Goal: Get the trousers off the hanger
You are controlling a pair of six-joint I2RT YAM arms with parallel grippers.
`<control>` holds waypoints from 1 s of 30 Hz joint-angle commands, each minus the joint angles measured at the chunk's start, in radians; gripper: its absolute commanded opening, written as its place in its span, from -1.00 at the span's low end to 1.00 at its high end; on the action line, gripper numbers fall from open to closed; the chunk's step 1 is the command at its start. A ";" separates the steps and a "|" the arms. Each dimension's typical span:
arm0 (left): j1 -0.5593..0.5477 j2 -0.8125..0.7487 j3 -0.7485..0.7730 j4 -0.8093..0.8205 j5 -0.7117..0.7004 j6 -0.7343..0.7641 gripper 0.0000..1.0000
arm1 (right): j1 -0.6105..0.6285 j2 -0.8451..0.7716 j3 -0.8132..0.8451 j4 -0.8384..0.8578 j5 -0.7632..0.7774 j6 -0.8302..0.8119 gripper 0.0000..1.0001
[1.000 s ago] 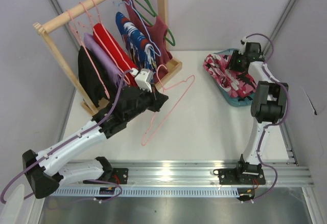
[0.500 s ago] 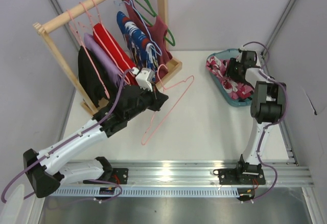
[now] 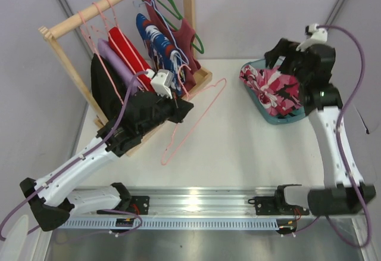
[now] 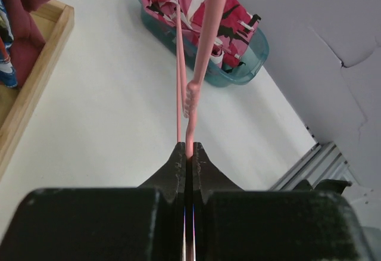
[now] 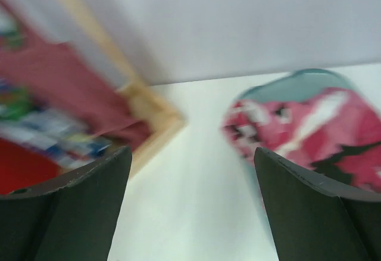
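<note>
The pink patterned trousers lie bunched in the teal tub at the right back; they also show in the left wrist view and, blurred, in the right wrist view. My left gripper is shut on the bare pale-pink hanger, held tilted over the table middle; the wrist view shows its wire pinched between the jaws. My right gripper is open and empty, raised above the tub's far side.
A wooden rack at the back left holds several hangers with black, lilac, red, blue-patterned and maroon garments, plus a green hanger. Its wooden base lies left of my left gripper. Grey walls enclose the table.
My right arm has risen and swung up off the tub, leaving the trousers in it. My left gripper with the hanger has shifted slightly left and back.
</note>
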 commanded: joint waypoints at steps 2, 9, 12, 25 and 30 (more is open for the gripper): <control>0.005 -0.004 0.066 0.005 -0.081 -0.106 -1.00 | 0.224 -0.225 -0.218 -0.017 0.049 0.081 0.84; -0.012 0.060 0.152 -0.023 -0.215 -0.209 -1.00 | 0.609 -0.413 -0.329 -0.038 0.205 0.179 0.80; -0.028 0.094 0.171 -0.039 -0.224 -0.240 -1.00 | 0.789 -0.419 -0.298 -0.118 0.321 0.173 0.79; -0.250 0.218 0.300 -0.263 -0.670 -0.473 -1.00 | 1.376 -0.191 -0.085 -0.209 0.763 0.283 0.79; -0.262 0.306 0.451 -0.521 -0.729 -0.654 -1.00 | 1.469 -0.136 -0.072 -0.230 0.914 0.269 0.76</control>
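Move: The empty pink hanger, still held at its neck by the left hand, has its middle some 20 cm back, 27 cm left and 11 cm below the right hand; from the left hand it is 1 cm ahead, 4 cm right and 6 cm down. The bin with the pink trousers lies about 12 cm ahead, 9 cm right and 34 cm below the right hand. The patterned blue garment hangs roughly 17 cm ahead of the left hand, 6 cm left and 8 cm lower. Towards the bare hanger sweeps the empty right hand, away from the bin and about 40 cm back and left in equal parts, nearly level, its wrist turning counter-clockwise and its fingers staying wide open. The left hand keeps its pinch on the hanger's neck, shifts forward and up, then back, right and down, ending near where it began, and turns nearly 30 degrees counter-clockwise. ##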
